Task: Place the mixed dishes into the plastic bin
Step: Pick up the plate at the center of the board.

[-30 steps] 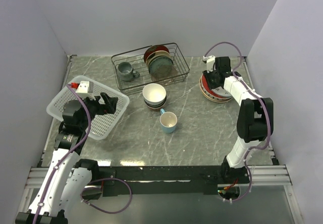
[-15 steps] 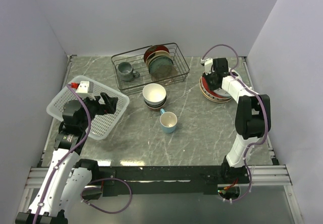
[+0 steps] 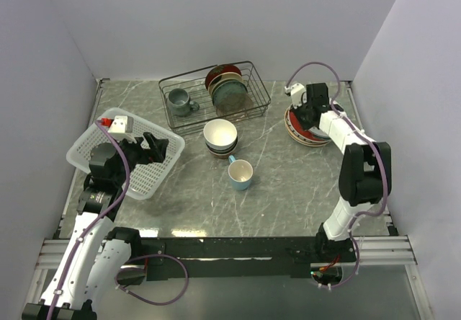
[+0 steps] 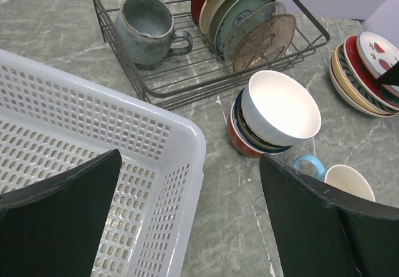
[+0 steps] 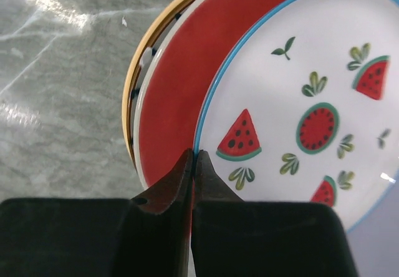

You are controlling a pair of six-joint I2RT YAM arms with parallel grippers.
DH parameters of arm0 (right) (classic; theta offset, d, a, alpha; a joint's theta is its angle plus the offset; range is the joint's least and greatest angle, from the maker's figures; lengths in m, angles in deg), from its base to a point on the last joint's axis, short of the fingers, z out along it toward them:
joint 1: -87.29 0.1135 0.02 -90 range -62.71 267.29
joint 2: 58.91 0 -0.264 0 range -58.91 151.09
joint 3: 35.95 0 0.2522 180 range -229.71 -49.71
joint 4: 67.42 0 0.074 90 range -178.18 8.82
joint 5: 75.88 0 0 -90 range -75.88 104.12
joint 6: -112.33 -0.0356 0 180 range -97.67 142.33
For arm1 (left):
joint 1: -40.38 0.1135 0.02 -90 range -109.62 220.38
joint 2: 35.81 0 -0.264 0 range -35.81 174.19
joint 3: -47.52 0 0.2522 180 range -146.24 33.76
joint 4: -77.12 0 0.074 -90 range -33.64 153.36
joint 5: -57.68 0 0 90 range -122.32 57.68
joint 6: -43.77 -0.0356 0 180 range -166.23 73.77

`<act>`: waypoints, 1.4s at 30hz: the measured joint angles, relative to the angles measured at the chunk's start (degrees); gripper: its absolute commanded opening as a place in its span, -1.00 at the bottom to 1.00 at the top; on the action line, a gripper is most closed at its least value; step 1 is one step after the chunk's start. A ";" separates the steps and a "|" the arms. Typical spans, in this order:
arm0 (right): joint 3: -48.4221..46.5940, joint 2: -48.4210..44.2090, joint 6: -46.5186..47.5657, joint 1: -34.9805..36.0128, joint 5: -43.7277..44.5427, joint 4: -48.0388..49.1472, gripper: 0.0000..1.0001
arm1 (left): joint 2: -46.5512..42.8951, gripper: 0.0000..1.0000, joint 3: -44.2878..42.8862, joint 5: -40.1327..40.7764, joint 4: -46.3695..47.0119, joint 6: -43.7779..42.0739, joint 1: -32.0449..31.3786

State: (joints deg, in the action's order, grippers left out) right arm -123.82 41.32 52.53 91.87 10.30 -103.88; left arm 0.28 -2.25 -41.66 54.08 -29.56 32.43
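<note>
My right gripper (image 5: pixel 194 158) is shut on the near rim of a white, blue-rimmed watermelon plate (image 5: pixel 312 102), the top of a stack at the back right (image 3: pixel 306 131). Under it lie a red plate (image 5: pixel 181 83), a white plate with dark stripes (image 5: pixel 144 71) and a tan plate (image 5: pixel 132 96). My left gripper (image 4: pixel 190 165) is open and empty over the corner of the white lattice bin (image 4: pixel 156 140), which stands at the left (image 3: pixel 155 177). Stacked bowls (image 3: pixel 220 137) with a cream one on top (image 4: pixel 280 111) and a light blue mug (image 3: pixel 240 174) stand mid-table.
A black wire rack (image 3: pixel 216 93) at the back holds a grey mug (image 4: pixel 146 27) and several upright plates (image 4: pixel 249 21). Walls close in on the left, back and right. The marble table (image 3: pixel 288 190) runs to the near edge.
My right gripper has shifted slightly at the plate stack, staying on the top plate's rim. The left arm and the other dishes have not moved.
</note>
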 measured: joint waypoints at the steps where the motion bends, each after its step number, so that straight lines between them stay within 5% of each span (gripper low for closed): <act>1: 0.39 -1.20 0.92 -0.09 -0.26 -0.26 -1.00 | 0.02 0.99 -0.02 -0.15 0.02 0.11 0.00; 16: 13.29 -17.27 12.61 -0.28 -8.87 -4.11 -1.00 | 6.75 0.99 -0.96 -16.26 8.35 19.93 -1.03; 23: 17.16 -21.05 16.09 -0.22 -9.40 -3.82 -1.00 | 9.03 0.99 -1.01 -15.13 15.58 31.95 -10.99; 29: 17.25 -21.84 17.14 -0.22 -9.75 -3.48 -1.00 | 23.23 0.98 -7.41 -8.17 18.03 42.01 -23.41; 42: 18.88 -23.91 17.27 -0.42 -12.72 -1.81 -1.00 | 57.94 0.92 -31.39 -2.84 22.38 60.92 -28.09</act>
State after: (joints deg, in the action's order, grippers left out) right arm -104.94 17.41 69.80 91.46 -2.42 -105.69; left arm 58.23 -33.63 -44.51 76.46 31.35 4.34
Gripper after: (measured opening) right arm 0.021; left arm 0.963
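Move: The watermelon plate is already pinched by its near-left rim in the right hand; its middle lies some 7 cm ahead and 7 cm right of that hand, roughly level. The plate stack sits beneath, about 6 cm ahead, 3 cm right and 5 cm below. From the open left hand, the watermelon plate is about 56 cm right, 23 cm ahead and 15 cm lower; the bowls are 17 cm right, 12 cm ahead and 18 cm below. The watermelon plate is drawn back about 9 cm by the right hand, which rises first, dips, then creeps up while turning about 20 degrees counter-clockwise and keeping its pinch on the rim. The left hand swings some 28 cm right towards it, first easing slightly back and then going about 9 cm forward past the bowls, rolling left side down and tipping its wide-open fingers downward. ##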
